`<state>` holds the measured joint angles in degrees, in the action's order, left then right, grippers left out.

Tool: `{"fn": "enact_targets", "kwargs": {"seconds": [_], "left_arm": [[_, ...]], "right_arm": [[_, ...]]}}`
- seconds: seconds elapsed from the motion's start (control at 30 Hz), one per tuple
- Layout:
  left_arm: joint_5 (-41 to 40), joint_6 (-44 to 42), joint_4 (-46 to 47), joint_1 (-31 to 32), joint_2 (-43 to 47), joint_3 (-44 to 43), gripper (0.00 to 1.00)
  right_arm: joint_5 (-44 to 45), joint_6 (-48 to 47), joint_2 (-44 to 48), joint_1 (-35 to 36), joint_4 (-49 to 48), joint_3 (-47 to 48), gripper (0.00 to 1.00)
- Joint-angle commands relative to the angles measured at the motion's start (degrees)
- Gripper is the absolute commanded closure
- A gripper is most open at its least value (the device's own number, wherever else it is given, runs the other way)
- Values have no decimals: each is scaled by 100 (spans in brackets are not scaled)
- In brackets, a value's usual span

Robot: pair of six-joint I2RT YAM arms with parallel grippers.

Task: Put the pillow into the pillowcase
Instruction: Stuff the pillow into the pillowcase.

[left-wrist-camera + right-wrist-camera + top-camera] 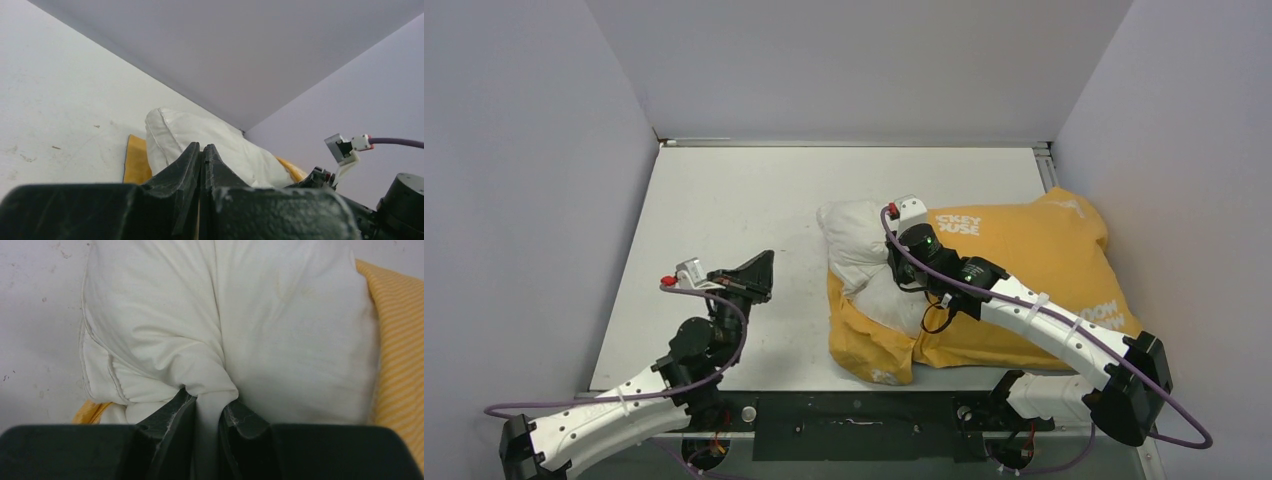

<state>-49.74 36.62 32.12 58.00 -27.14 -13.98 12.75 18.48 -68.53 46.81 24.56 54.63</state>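
The off-white pillow lies mostly inside the orange-yellow pillowcase, with its left end sticking out of the case's open mouth. My right gripper is shut on a pinched fold of the pillow, and the white fabric is squeezed between its two fingers. The pillowcase shows as a striped yellow edge on the right there. My left gripper hovers over bare table left of the pillow, shut with nothing in it. In the left wrist view the pillow and a yellow corner of the pillowcase lie beyond my closed left gripper.
The white table is walled by grey panels at the back and both sides. The pillowcase's right end reaches close to the right wall. The right arm stretches across the case from the near right corner.
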Motion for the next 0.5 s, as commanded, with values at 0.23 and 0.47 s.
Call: {"fn": "enact_targets", "kwargs": {"seconds": [0.23,0.47], "left_arm": [[1749,1173,-2476,-46,-1899,-833,81],[3608,1040,-1014,-1128,-3087,-1074,4]], "right_arm": [[-69,-171,346,-75,947,55,95],[-295,-93,473,-75,894,-49,92]]}}
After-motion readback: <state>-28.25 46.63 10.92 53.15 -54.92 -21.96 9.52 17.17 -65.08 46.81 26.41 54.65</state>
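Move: The pillowcase's left edge lies some 13 cm to the left hand's right, about level forward and roughly 23 cm below; the pillow's exposed end sits about 6 cm ahead, 16 cm right and 18 cm below. From the right hand, already gripping the pillow, that pillowcase edge is about 12 cm left, 3 cm back and 14 cm lower. Left hand drops about 14 cm and 8 cm right towards the pillowcase's left edge, tipping down and opening wide. ##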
